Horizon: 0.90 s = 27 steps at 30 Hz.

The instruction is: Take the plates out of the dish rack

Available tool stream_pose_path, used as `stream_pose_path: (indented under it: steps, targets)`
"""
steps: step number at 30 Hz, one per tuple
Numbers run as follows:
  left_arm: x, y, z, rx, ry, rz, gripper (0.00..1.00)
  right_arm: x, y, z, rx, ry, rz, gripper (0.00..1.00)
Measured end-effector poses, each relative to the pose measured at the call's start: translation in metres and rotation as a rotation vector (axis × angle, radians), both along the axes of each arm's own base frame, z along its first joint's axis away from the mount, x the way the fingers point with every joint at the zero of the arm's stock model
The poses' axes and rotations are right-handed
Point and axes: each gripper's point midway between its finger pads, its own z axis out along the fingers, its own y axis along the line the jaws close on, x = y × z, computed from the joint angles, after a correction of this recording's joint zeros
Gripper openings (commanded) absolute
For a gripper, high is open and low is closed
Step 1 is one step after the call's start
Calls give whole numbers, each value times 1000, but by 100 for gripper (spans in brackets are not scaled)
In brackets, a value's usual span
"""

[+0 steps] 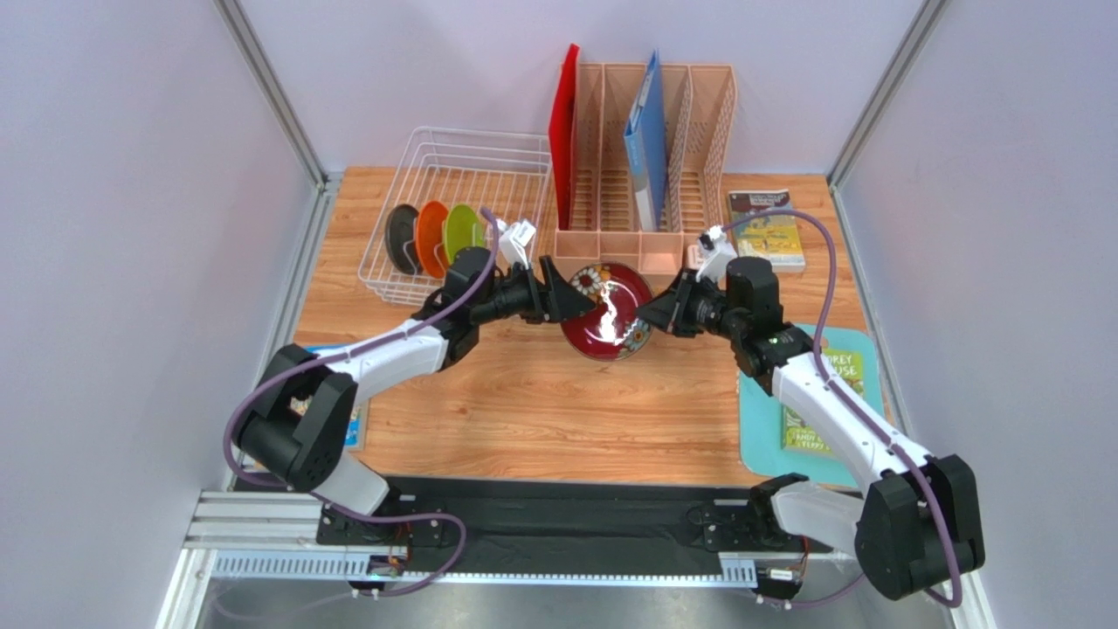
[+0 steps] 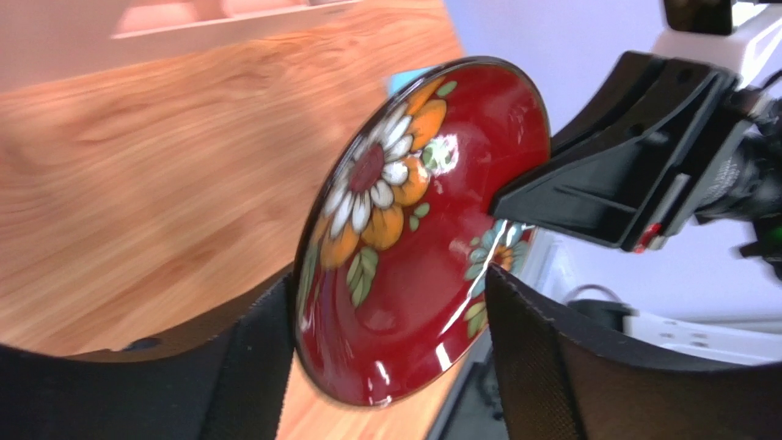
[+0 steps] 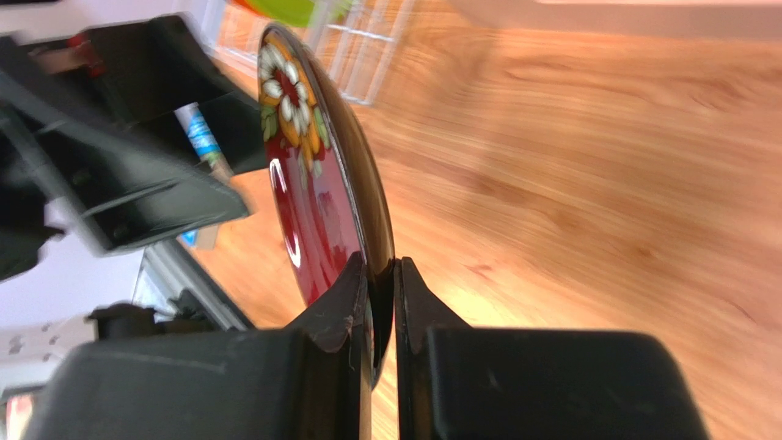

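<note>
A dark red plate [image 1: 606, 315] with a floral pattern hangs on edge above the middle of the table, between my two grippers. My right gripper [image 3: 383, 266] is shut on its rim [image 3: 307, 183], one finger on each face. My left gripper [image 2: 385, 293] stands open, and its fingers flank the plate [image 2: 404, 238] with a gap on the right side. The white wire dish rack [image 1: 446, 151] stands at the back left. In it, upright, are a dark plate [image 1: 402, 233], an orange plate [image 1: 431, 236] and a lime green plate [image 1: 462, 232].
A peach file organiser [image 1: 683, 144] with a red folder [image 1: 566, 131] and a blue folder [image 1: 646, 138] stands behind the grippers. A book [image 1: 765, 226] lies at the back right, and a green book on a teal mat [image 1: 807, 393] under the right arm.
</note>
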Motion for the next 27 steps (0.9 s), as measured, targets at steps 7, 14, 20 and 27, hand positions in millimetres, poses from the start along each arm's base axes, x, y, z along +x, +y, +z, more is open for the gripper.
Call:
stream_pose_path:
  steps: [7,14,20,27]
  targets:
    - [9,48,13,248,-169,201,100,-7,-36,-45,-144,164,-124,0]
    - [28,121,62,448,-381,513,99,-22,-40,-82,-191,273,-111,0]
    - [41,159,27,674,-334,641,99,-35,-39,-114,-211,375,-74,0]
    - [49,184,-9,840,-272,718,99,-36,-31,-128,-191,426,-34,16]
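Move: The right hand already holds the red plate by its rim, the plate's middle about 6 cm to its left. The clear table spot it goes down to is roughly 4 cm back, 3 cm left and 16 cm below, with the organizer's front trays about 15 cm ahead and 1 cm left. From the left hand, the green plate is some 15 cm ahead, 19 cm left and 10 cm lower; the orange plate stands 5 cm left and 1 cm back of the green one. Still pinching the red plate's rim, the right hand lowers it about 12 cm towards the open table, edging back and a little right while tipping its fingers down some 25 degrees. The left hand finishes opening and pulls clear of the plate, swinging about 18 cm left and slightly forward, over a low arc up then down, towards the green plate, as it rolls and turns counter-clockwise to face the dish rack. ##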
